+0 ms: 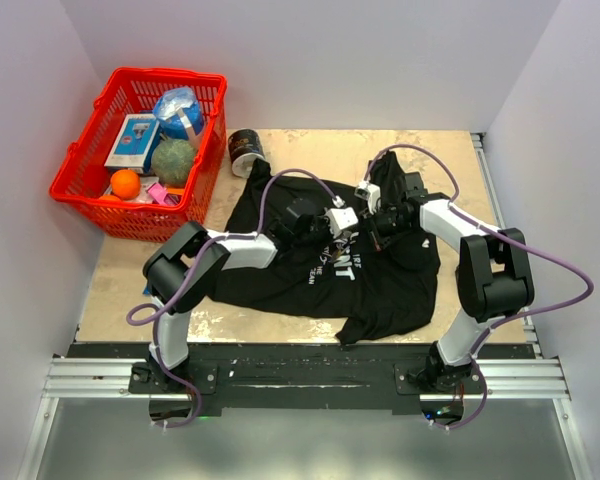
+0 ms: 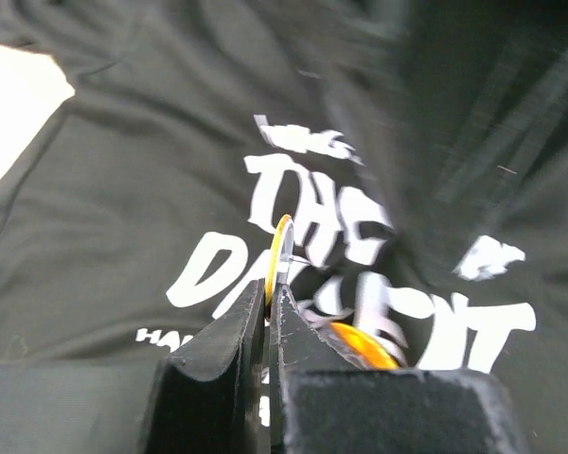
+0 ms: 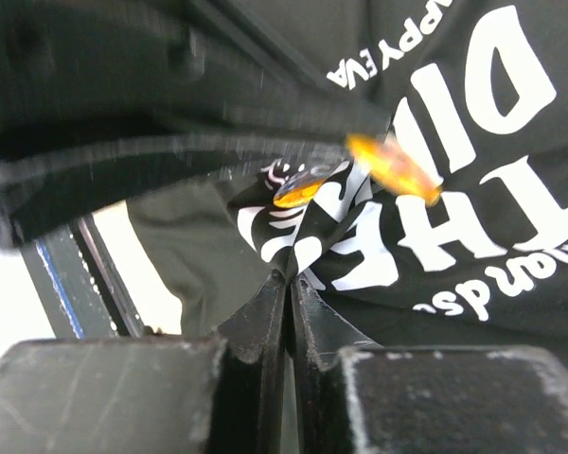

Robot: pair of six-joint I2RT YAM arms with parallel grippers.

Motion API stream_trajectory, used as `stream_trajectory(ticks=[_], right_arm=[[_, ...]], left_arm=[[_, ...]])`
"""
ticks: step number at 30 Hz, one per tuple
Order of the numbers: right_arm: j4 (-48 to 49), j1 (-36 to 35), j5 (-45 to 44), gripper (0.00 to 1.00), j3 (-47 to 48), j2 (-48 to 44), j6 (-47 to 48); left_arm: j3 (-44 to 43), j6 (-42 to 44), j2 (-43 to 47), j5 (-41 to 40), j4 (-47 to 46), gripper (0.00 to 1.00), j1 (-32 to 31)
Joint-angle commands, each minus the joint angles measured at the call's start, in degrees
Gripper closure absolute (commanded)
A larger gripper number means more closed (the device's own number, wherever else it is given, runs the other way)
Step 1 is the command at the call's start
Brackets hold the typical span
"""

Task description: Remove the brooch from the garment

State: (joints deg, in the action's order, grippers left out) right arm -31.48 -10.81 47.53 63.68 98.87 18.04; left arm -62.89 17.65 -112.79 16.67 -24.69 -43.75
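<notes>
The garment (image 1: 380,285) is a black T-shirt with white lettering, spread over the middle of the table. My left gripper (image 2: 268,288) is shut on the brooch (image 2: 281,248), a thin yellow-gold disc seen edge-on just above the print. In the right wrist view the brooch (image 3: 393,168) shows as a blurred orange patch at the left finger's tip. A second orange piece (image 3: 298,194) sits on a raised fold of cloth. My right gripper (image 3: 289,277) is shut on that fold of the garment (image 3: 511,246). From above, both grippers (image 1: 345,218) (image 1: 372,215) meet over the chest print.
A red basket (image 1: 205,90) with a ball, an orange, a box and a bag stands at the back left. A dark can (image 1: 246,152) lies beside it near the shirt's collar. White walls close in the left, back and right sides.
</notes>
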Motion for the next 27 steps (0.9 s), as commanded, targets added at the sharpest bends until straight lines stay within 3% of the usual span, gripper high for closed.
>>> stream_trajectory(ticks=[1, 3, 7, 12, 15, 20, 27], right_arm=[[-3.3, 0.1, -0.6, 0.89, 2.1, -0.5, 1.9], [-3.5, 0.2, -0.7, 0.89, 2.3, -0.6, 2.7], [-3.1, 0.2, -1.3, 0.84, 3.5, -0.3, 2.4], [-6.1, 0.1, -2.3, 0.6, 7.0, -1.2, 5.2], [-9.2, 0.7, -2.0, 0.51, 9.9, -3.0, 8.6], [-11.9, 1.3, -1.6, 0.48, 13.4, -5.4, 11.0], [-5.4, 0.1, 0.8, 0.46, 14.0, -6.9, 8.8]], left_arm=[[-3.0, -5.2, 2.6, -4.3, -3.5, 1.0, 1.8], [-4.4, -7.3, 3.0, -3.6, -1.5, 1.0, 2.8], [-5.7, -11.8, 4.8, 6.8, 0.9, 1.0, 5.3], [-6.2, -16.8, 6.0, 15.9, 4.3, 1.0, 8.4], [-5.8, -17.2, 7.4, 18.8, 5.9, 1.0, 9.5], [-5.3, -16.9, 10.0, 22.0, 8.4, 1.0, 10.6], [-7.1, -15.0, 11.1, 30.4, 13.8, 1.0, 13.2]])
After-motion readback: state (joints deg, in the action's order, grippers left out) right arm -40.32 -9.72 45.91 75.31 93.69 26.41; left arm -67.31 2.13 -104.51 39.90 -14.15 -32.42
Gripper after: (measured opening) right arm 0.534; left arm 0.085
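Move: The brooch being removed is already in the left fingertips; from the right hand it lies about 6 cm to the left and 2 cm farther out, about 1 cm higher. The fold of black shirt pinched by the right fingers is roughly 7 cm to the left hand's right and 2 cm back, about level. From the left hand, a second orange-edged disc lies on the shirt some 4 cm back, 1 cm left and 4 cm below. The right fingers open to about half and let go of the pinched shirt, then the right hand lifts about 8 cm and eases 3 cm forward, rolling slightly. The left hand keeps its grip on the brooch, draws it about 3 cm forward, then raises it some 8 cm off the print while coming back and drifting left, turning about 20 degrees. ##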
